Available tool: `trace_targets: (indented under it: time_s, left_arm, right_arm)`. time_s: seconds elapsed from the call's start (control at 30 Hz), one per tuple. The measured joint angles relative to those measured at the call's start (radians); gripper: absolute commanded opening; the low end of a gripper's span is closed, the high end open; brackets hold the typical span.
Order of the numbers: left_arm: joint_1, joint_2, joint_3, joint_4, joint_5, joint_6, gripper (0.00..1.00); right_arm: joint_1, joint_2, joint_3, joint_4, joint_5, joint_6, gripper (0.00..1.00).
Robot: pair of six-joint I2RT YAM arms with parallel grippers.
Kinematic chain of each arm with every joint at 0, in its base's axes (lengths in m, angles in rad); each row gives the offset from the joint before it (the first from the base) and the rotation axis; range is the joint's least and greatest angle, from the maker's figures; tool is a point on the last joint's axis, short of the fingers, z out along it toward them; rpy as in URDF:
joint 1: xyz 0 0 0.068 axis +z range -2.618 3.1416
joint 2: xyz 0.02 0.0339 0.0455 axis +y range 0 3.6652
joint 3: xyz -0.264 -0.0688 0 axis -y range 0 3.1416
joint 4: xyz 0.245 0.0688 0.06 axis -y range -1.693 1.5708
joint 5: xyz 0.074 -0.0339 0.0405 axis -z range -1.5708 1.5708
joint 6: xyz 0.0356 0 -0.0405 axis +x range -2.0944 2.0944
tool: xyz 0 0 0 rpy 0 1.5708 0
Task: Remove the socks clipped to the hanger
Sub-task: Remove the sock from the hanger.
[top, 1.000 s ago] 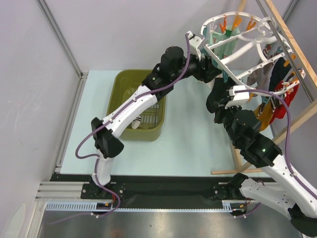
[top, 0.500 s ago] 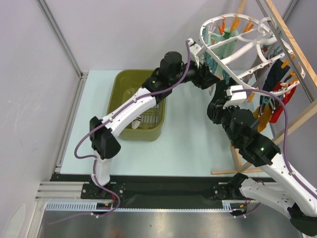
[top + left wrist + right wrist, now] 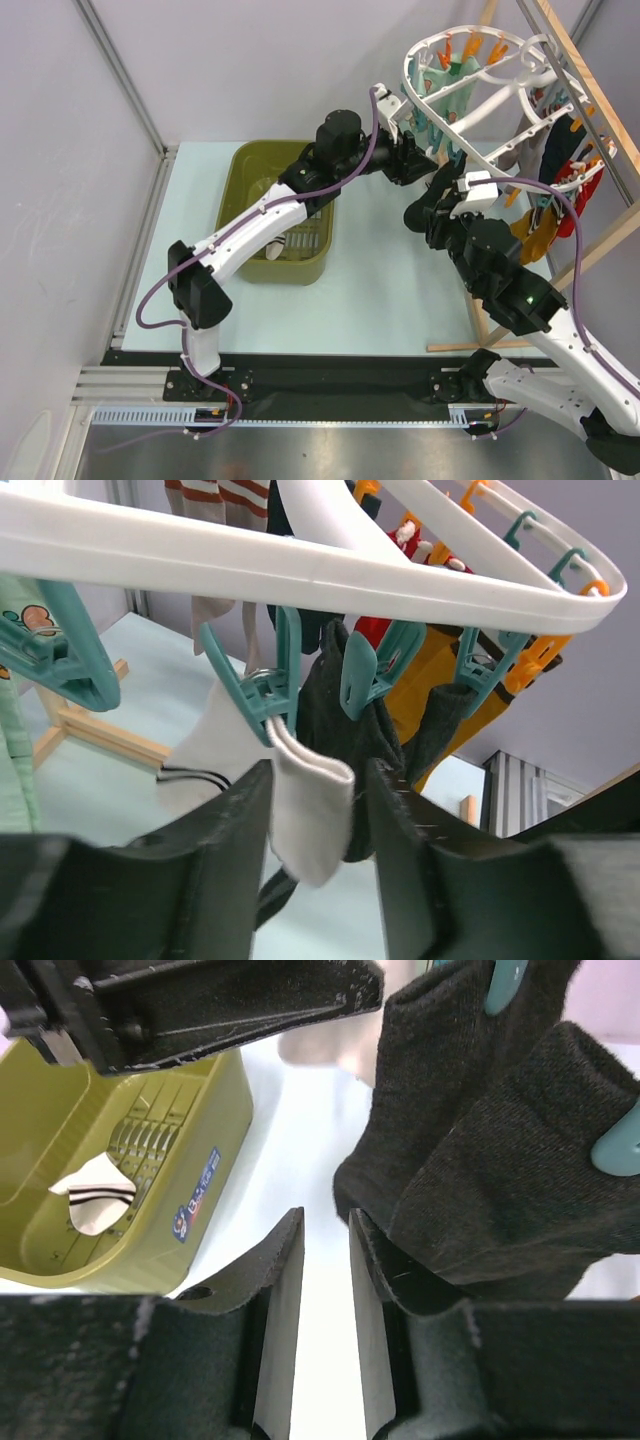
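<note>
The white hanger [image 3: 300,570] hangs from the wooden rack at the back right, with socks clipped in teal and orange pegs. A white sock [image 3: 310,800] dangles from a teal peg [image 3: 262,695], and its cuff sits between the fingers of my left gripper [image 3: 318,780] [image 3: 420,160], whose jaws stand apart around it. Black socks [image 3: 325,700] [image 3: 500,1140] hang right behind it. Mustard socks [image 3: 420,690] [image 3: 535,228], a red one [image 3: 375,630] and a mint one [image 3: 455,85] hang further along. My right gripper [image 3: 326,1220] [image 3: 425,210] is slightly open and empty, its right finger brushing the black socks.
An olive-green tub [image 3: 245,190] [image 3: 200,1150] stands at the left of the pale mat with a white striped sock [image 3: 95,1205] inside. The wooden rack [image 3: 590,90] runs along the right side. Both arms crowd together under the hanger.
The left jaws have narrowed around the white sock. The right gripper, shut a second ago, has opened a little. The hanger has swung slightly.
</note>
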Motion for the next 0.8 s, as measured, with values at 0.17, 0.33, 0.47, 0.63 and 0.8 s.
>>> trace_targets:
  time_s: [0.17,0.33,0.47,0.63,0.8]
  left_arm:
    - [-0.008,0.0,0.0,-0.008,-0.004,0.006,0.38]
    - [-0.016,0.0,0.0,-0.034,-0.024,0.01,0.56]
    - [-0.02,0.0,0.0,-0.047,-0.052,0.011,0.46]
    - [-0.023,0.001,0.0,-0.054,-0.063,0.012,0.19]
    - [-0.026,0.001,0.01,-0.079,-0.045,0.008,0.05]
  right_arm:
    - [0.0,-0.004,0.011,-0.002,-0.001,-0.001,0.37]
    - [0.001,0.006,0.023,-0.002,-0.008,-0.001,0.39]
    - [0.001,0.005,0.024,-0.003,-0.011,-0.001,0.4]
    - [0.001,-0.005,0.026,-0.01,-0.01,-0.002,0.44]
    - [0.001,-0.008,0.026,-0.009,-0.027,-0.03,0.64]
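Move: Just beyond the left fingertips, about 2 cm to the right and level with them, hangs the gathered upper end of the white sock, its teal clip some 3 cm above that. The black sock hangs about 3 cm back, 5 cm right and slightly lower than the left hand; the green sock is roughly 8 cm ahead and 3 cm right. From the right hand the white sock lies about 7 cm ahead, 1 cm left and 5 cm up. Sinking about 1.5 cm while still pointing right, the left hand narrows its fingers a little, reopens them, then shuts them on the white sock, pinching the gathered cloth close under its teal clip. The right hand stays low beside the black sock, rising only 1 cm as its fingers open wider. ##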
